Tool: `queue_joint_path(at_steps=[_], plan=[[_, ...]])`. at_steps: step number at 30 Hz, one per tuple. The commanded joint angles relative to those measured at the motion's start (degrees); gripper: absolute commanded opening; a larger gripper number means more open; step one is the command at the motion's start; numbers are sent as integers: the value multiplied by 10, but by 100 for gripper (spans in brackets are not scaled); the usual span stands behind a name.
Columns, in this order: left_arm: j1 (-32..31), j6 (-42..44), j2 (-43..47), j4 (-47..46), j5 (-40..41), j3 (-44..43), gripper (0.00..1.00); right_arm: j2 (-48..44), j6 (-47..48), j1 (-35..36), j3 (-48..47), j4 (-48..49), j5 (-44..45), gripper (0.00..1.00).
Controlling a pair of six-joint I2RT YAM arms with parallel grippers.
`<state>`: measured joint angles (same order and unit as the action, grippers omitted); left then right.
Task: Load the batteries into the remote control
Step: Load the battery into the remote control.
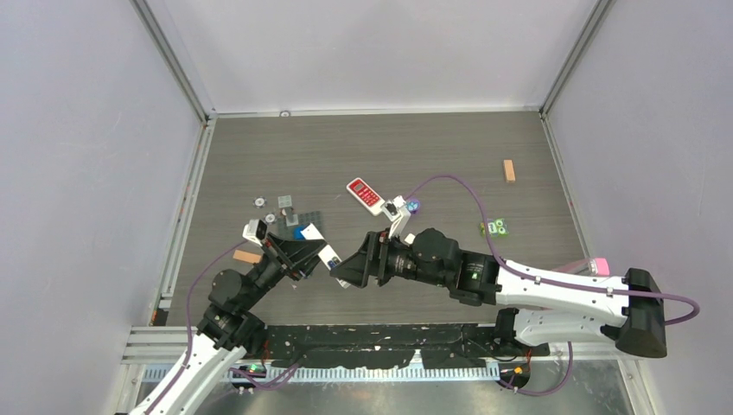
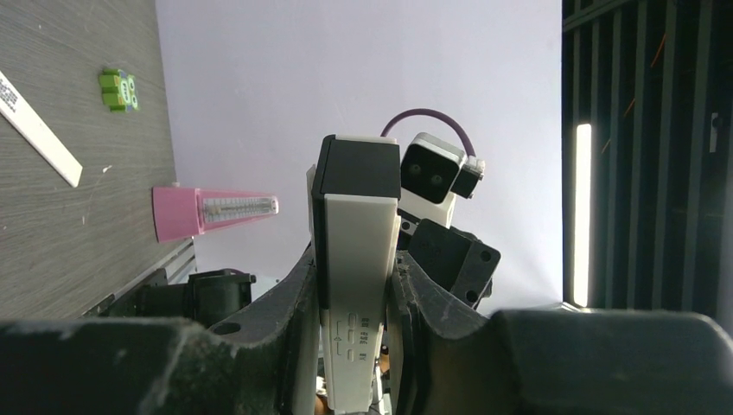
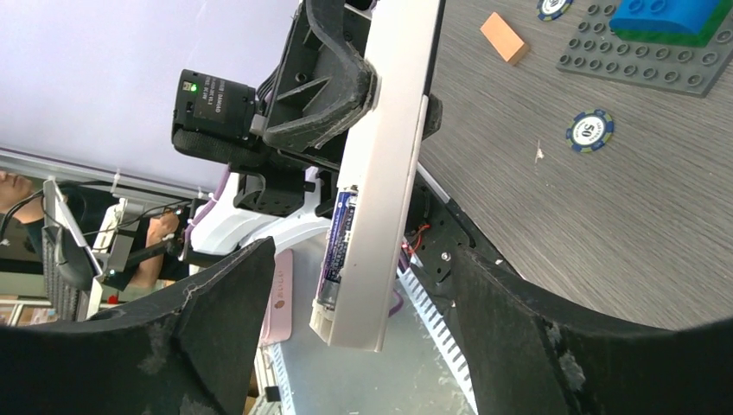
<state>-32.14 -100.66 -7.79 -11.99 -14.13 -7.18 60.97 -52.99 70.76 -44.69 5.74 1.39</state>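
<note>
The long white remote control (image 2: 359, 251) with a black end section (image 2: 358, 167) is clamped between the fingers of my left gripper (image 2: 359, 298), held off the table. In the right wrist view the remote control (image 3: 393, 164) shows its open compartment, where a blue-purple battery (image 3: 339, 246) lies near the free end. My right gripper (image 3: 363, 346) is open, its fingers standing apart on either side of that end without touching it. In the top view the left gripper (image 1: 307, 253) and the right gripper (image 1: 347, 273) meet over the near middle of the table, the remote control (image 1: 329, 257) between them.
A wider white remote with a red button face (image 1: 365, 195) lies mid-table. An orange block (image 1: 509, 170) and a green piece (image 1: 495, 227) sit to the right. A grey studded plate (image 3: 657, 65), poker chips (image 3: 590, 130) and a pink object (image 2: 203, 212) are nearby.
</note>
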Motion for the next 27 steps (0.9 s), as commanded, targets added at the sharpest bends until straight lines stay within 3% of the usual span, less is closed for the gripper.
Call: queue_joint_path(at_steps=[1, 7, 12, 22, 27], plan=[[0, 8, 11, -19, -1, -18, 0, -27, -15, -8, -12, 43, -27, 80], [0, 11, 13, -17, -1, -16, 0, -36, -29, -19, 7, 48, -36, 73], [0, 15, 13, -13, -2, -16, 0, -27, -33, -26, 7, 48, -48, 57], [0, 17, 10, -14, -1, -19, 0, -3, -25, -28, -4, 24, -59, 38], [0, 18, 7, -17, -2, -19, 0, 3, -24, -31, -11, 12, -62, 18]])
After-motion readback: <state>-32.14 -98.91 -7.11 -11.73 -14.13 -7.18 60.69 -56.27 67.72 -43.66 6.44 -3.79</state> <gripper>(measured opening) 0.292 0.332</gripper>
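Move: The battery in the open bay of the remote control lies about 2 cm left and 1 cm ahead of the right hand, level with it and between its open fingers. The remote's middle is some 3 cm ahead and 3 cm left. On the table about 25 cm below, a red-keyed remote lies some 17 cm ahead and 5 cm right, a blue brick 7 cm ahead and 12 cm left. From the left hand, the battery is about 4 cm back and 2 cm right, level. Up by about 2 cm goes the right hand first, fingers wide around the battery end of the remote, then back down the same 2 cm while the fingers close. They end pinching the remote's end across its thickness, one finger over the battery bay and the other on the opposite face, the grip effort rising at the last. The left hand stays in place and keeps its hold on the remote. ##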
